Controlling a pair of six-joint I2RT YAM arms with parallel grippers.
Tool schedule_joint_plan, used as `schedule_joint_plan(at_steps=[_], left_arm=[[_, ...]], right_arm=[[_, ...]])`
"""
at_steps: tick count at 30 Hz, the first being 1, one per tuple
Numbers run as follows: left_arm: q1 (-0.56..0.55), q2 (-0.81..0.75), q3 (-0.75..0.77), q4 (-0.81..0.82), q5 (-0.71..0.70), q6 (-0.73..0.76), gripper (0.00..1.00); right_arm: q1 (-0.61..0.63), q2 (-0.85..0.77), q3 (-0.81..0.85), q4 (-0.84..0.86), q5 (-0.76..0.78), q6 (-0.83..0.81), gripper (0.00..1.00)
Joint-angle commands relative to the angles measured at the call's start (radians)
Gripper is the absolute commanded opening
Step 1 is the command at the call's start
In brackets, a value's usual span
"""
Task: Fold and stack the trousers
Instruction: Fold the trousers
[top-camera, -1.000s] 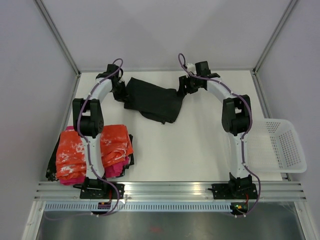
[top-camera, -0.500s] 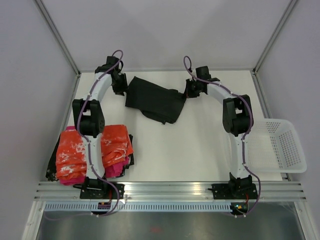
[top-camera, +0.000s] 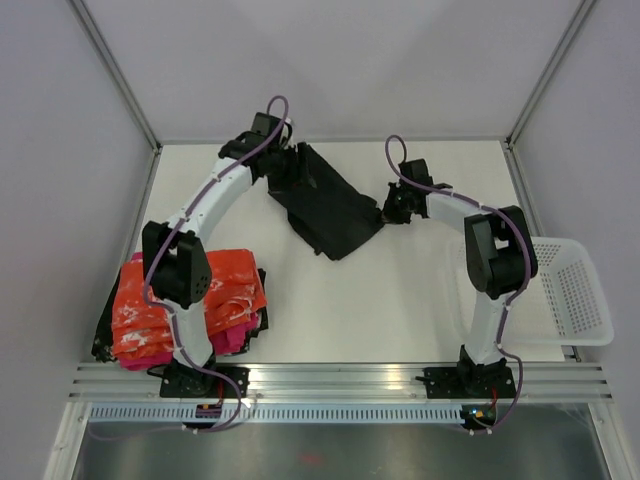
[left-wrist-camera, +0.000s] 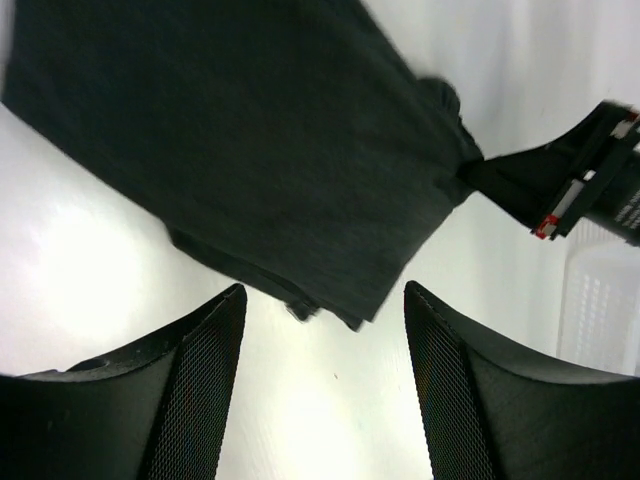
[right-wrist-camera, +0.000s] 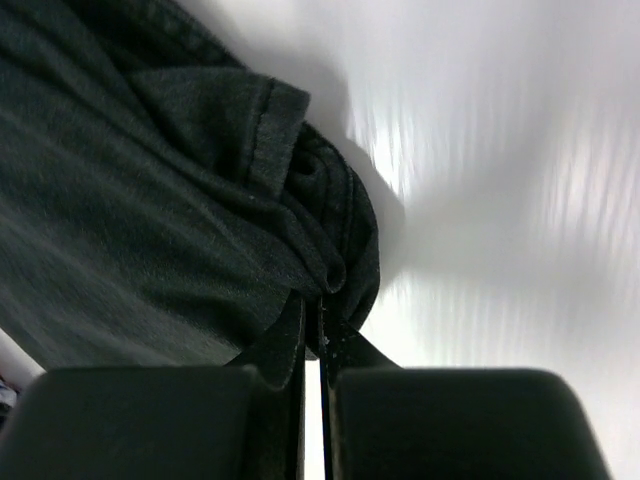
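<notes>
The black trousers (top-camera: 326, 203) lie folded in a slanting strip on the far middle of the table. My left gripper (top-camera: 283, 172) hovers at their far left end, open, with only bare table and the cloth's edge (left-wrist-camera: 330, 300) below its fingers (left-wrist-camera: 205, 350). My right gripper (top-camera: 389, 213) is at their right corner, shut on a bunched fold of the trousers (right-wrist-camera: 322, 285). In the left wrist view the trousers (left-wrist-camera: 260, 150) fill the top, with the right gripper (left-wrist-camera: 560, 185) at their far corner.
An orange-and-white garment (top-camera: 170, 300) lies on a pink one (top-camera: 235, 335) at the near left, beside the left arm's base. A white basket (top-camera: 560, 290) hangs off the table's right edge. Walls close in the far side and both flanks.
My left gripper opened, let go of the trousers and swung right. My right gripper shut on their right corner and drew it nearer and rightward; the trousers turned to a slant.
</notes>
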Motion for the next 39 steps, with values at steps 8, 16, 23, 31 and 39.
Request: schedule_joint_plan(at_steps=[8,16,23,31,39], left_arm=[[-0.079,-0.143,-0.488,0.209,0.130,-0.248,0.66],[-0.098,-0.147,-0.620,0.370,0.178,-0.199,0.58],[-0.098,-0.097,-0.664,0.453,0.095,-0.106,0.46],[-0.098,-0.078,-0.715,0.455,0.025,-0.101,0.02],[-0.082,-0.118,-0.699,0.361,-0.094,-0.029,0.02]], right_arm=[[0.151,-0.261,-0.391,0.165,0.047,0.060,0.00],[0.187,-0.342,-0.516,0.253,0.036,0.065,0.00],[0.188,-0.352,-0.505,0.224,0.012,-0.035,0.00],[0.185,-0.352,-0.470,0.141,0.075,-0.146,0.00],[0.087,-0.417,-0.499,0.107,0.096,-0.232,0.00]])
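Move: From the left gripper, the near corner of the folded trousers lies about 8 cm back, 7 cm to the right and 18 cm below. The trousers' right-hand corner, already in the right fingers, is some 22 cm to the left gripper's right, level fore and aft, 17 cm down; the red clothes stack is about 24 cm back, 21 cm left and 15 cm lower. From the right gripper, the near corner is roughly 9 cm back and 14 cm left, 2 cm below. Keep the right gripper shut on its corner and drag it back about 11 cm, low over the table, drifting slightly left and ending with a small counter-clockwise turn. Meanwhile, swing the open left gripper back and steeply down, some 16 cm lower, tipping its fingers more downward; check just above the cloth, then settle the last bit and close to pinch the left edge beside the near corner. ##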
